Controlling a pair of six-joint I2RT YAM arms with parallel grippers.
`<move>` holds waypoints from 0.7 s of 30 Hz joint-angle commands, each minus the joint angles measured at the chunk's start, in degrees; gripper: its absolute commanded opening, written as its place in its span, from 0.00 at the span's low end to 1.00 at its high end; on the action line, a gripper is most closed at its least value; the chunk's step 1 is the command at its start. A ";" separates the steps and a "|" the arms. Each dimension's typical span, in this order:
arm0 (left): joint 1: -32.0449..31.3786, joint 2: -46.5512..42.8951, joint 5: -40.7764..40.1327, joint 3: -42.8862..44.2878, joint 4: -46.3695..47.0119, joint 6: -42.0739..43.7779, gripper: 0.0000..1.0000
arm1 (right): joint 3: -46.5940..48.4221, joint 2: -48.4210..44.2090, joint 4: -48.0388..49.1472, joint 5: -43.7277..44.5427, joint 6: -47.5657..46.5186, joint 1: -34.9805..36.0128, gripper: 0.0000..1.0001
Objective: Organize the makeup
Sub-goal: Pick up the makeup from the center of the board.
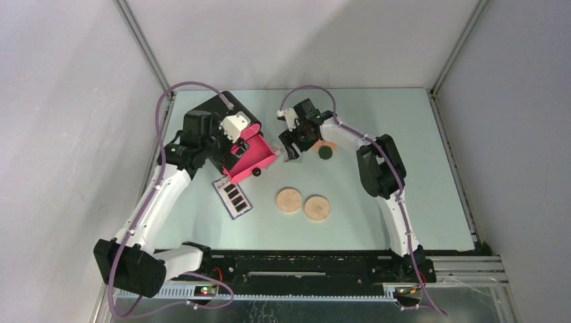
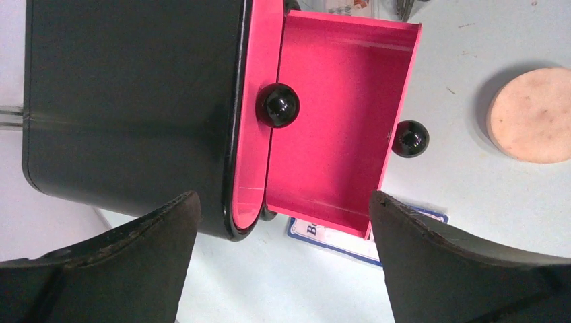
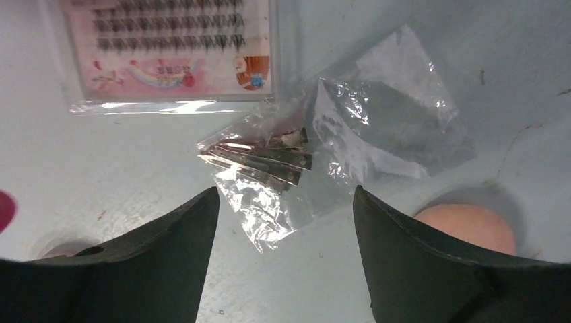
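My left gripper (image 2: 283, 235) hangs open above the black box (image 2: 128, 101), beside its pulled-out pink drawer (image 2: 337, 121), which is empty. A flat black-panned palette (image 1: 233, 197) lies in front of that drawer. Two tan discs (image 1: 289, 200) (image 1: 316, 208) rest side by side mid-table. My right gripper (image 3: 286, 229) is open just above a clear packet (image 3: 269, 161) holding metal clips, nothing between its fingers. A pink lash card (image 3: 175, 47) lies beyond the packet. A peach round (image 1: 328, 145) and a dark-green round (image 1: 326, 153) sit right of the right gripper (image 1: 291, 151).
The black box (image 1: 215, 118) stands at the back left with the drawer (image 1: 252, 158) sticking out toward the centre. Black knobs (image 2: 279, 106) (image 2: 409, 138) mark the drawer fronts. Grey walls close in the table at the back and sides.
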 commanded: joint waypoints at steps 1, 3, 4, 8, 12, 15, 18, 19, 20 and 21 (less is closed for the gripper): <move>0.74 -2.09 -0.11 2.33 2.35 -1.70 1.00 | 2.69 1.50 -1.14 2.12 1.32 0.49 0.80; 1.00 -2.30 -0.75 2.29 2.70 -2.00 1.00 | 2.33 2.06 -1.33 2.93 1.16 0.71 0.78; 1.15 -2.40 -0.92 2.28 2.83 -2.09 1.00 | 1.75 2.10 -1.23 3.79 0.86 0.86 0.75; 1.38 -2.70 -1.06 2.33 2.99 -2.19 1.00 | -1.54 0.89 0.51 7.75 -1.09 1.98 0.61; 1.45 -2.80 -1.31 2.42 3.17 -2.11 1.00 | -4.36 -0.82 1.21 9.76 -2.59 2.40 0.37; 1.64 -2.65 -2.47 2.42 3.75 -2.63 1.00 | -5.58 -3.13 0.89 9.95 -3.42 2.19 0.22; 2.28 -2.38 -3.95 2.50 4.55 -3.98 1.00 | -7.09 -7.24 0.95 8.81 -4.25 1.72 0.11; 2.59 -2.30 -4.34 2.64 4.67 -4.34 1.00 | -7.38 -8.76 0.65 8.33 -4.53 1.54 0.06; 2.96 -2.23 -4.57 2.79 4.92 -4.60 1.00 | -7.53 -10.53 0.30 7.62 -4.88 1.35 0.02; 3.37 -2.19 -4.52 2.96 5.04 -4.98 1.00 | -7.59 -12.13 -0.49 6.61 -5.42 1.04 0.00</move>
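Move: The clear makeup bag, a pack with metal clips inside, has its middle about 2 cm ahead of the right hand and 3 cm below it, neither left nor right. The lash box lies some 7 cm to the left and 1 cm ahead, the peach puffs about 8 cm to the right and 3 cm ahead, and the dark green puff 9 cm right, level with the hand. From the left hand the bag is roughly 10 cm ahead, 15 cm right and 18 cm below. The clear bag is pinched near the clips by the right hand, which sinks about 2 cm onto it with open fingers and then shuts them almost fully on the plastic. As they close, it draws back and to the right, towards the puffs, and eases up about 1 cm, its fingers tipping some 10 degrees nearer to straight down. The left hand, open over the drawer, drifts about 2 cm left and up. ##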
